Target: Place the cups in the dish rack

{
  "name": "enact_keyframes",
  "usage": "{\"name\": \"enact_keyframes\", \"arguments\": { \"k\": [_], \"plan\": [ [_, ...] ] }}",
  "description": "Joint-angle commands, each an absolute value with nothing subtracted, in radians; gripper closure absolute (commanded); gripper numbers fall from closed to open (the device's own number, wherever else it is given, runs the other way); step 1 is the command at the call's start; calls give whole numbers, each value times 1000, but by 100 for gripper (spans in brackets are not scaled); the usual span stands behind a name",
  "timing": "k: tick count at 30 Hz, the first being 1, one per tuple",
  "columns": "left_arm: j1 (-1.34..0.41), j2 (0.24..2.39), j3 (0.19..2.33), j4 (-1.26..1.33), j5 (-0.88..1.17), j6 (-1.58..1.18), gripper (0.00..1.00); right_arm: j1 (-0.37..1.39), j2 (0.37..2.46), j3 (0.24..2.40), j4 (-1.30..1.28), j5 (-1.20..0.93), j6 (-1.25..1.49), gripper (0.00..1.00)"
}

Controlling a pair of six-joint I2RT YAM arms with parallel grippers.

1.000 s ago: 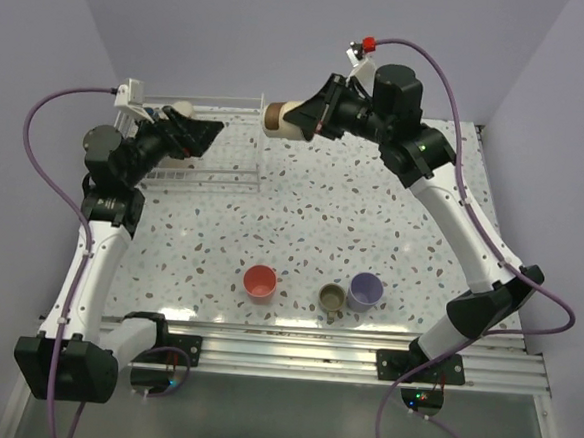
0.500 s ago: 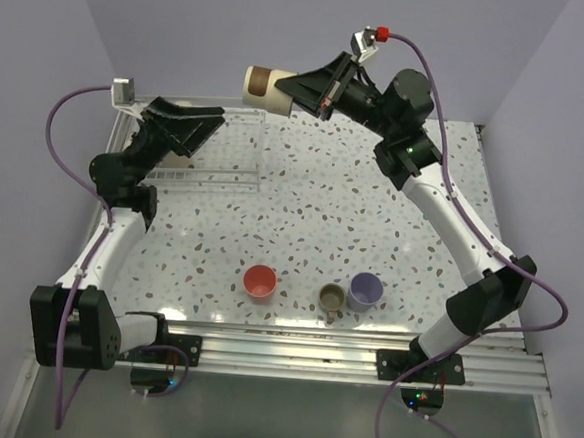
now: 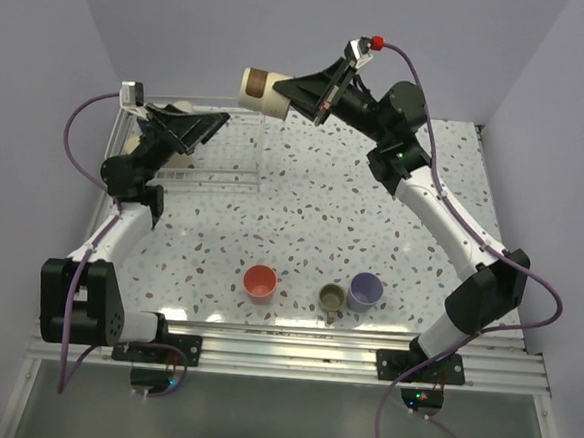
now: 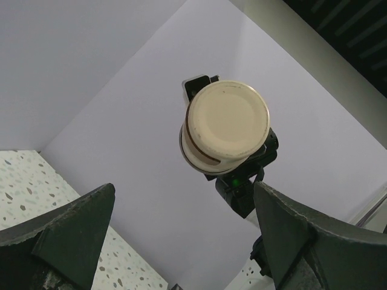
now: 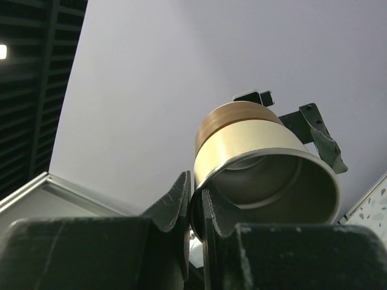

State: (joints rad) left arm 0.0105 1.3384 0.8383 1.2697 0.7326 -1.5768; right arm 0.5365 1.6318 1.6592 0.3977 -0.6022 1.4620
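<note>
My right gripper [image 3: 299, 87] is shut on the rim of a beige cup with a brown band [image 3: 263, 89], holding it on its side high above the back of the table, bottom towards the left. In the right wrist view one finger sits inside the cup [image 5: 260, 151] and one outside, at the gripper [image 5: 196, 205]. My left gripper [image 3: 203, 128] stands open and empty over the white dish rack [image 3: 237, 180], tilted up towards the cup's bottom [image 4: 227, 124]. A red cup [image 3: 260, 281], an olive cup [image 3: 331, 299] and a lavender cup [image 3: 366, 289] stand near the front edge.
A pale cup [image 3: 182, 107] shows in the rack's back left corner, partly hidden by the left arm. Purple walls close in the table at the back and on both sides. A metal rail runs along the front edge by the arm bases.
The right gripper has carried the beige cup up and to the left, over the rack's right end. The left arm has swung back and tipped its open gripper upward.
</note>
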Motion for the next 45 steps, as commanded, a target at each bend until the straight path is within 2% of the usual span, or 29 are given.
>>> {"name": "enact_keyframes", "arguments": {
  "k": [1, 15, 31, 35, 38, 39, 42, 45],
  "plan": [
    [8, 1348, 862, 1532, 721, -1603, 0, 546, 1632, 1637, 482, -609, 1485, 100],
    [-32, 1371, 876, 1531, 719, -1586, 1, 586, 1718, 1660, 453, -615, 1441, 100],
    [-49, 1396, 913, 1408, 723, -1497, 5, 601, 1769, 1667, 388, -643, 1374, 100],
    [-61, 1402, 926, 1361, 724, -1453, 10, 601, 1782, 1683, 380, -650, 1370, 100],
    [-69, 1410, 937, 1339, 721, -1436, 21, 601, 1790, 1690, 365, -655, 1355, 100],
    [-69, 1416, 945, 1333, 719, -1434, 28, 603, 1793, 1690, 362, -657, 1348, 100],
    [-71, 1430, 959, 1324, 713, -1433, 30, 601, 1801, 1694, 348, -666, 1335, 100],
    [-72, 1445, 972, 1318, 706, -1431, 26, 601, 1799, 1692, 318, -670, 1303, 100]
  ]
}}
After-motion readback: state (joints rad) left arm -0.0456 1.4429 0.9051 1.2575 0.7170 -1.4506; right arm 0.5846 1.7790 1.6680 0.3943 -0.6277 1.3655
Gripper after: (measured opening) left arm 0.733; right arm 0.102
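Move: The cream cup with the brown base band, already pinched by its rim in the right fingers, has its middle about 4 cm left, 1 cm ahead and 1 cm above the right hand. The open left gripper it is brought to is about 13 cm left of the right hand, level ahead and 8 cm lower. From the left hand, the cup is about 9 cm right, 1 cm ahead and 9 cm up; the dish rack is some 23 cm ahead, 17 cm left and 38 cm below. The cream cup, still pinched at the rim, is brought base first into the left gripper as the right hand sinks about 7 cm and shifts some 5 cm left, creeping forward as well. The left hand edges right and slightly down, then goes forward about 2 cm, its fingers closing by roughly a quarter until their pads meet the sides of the cup's base. ##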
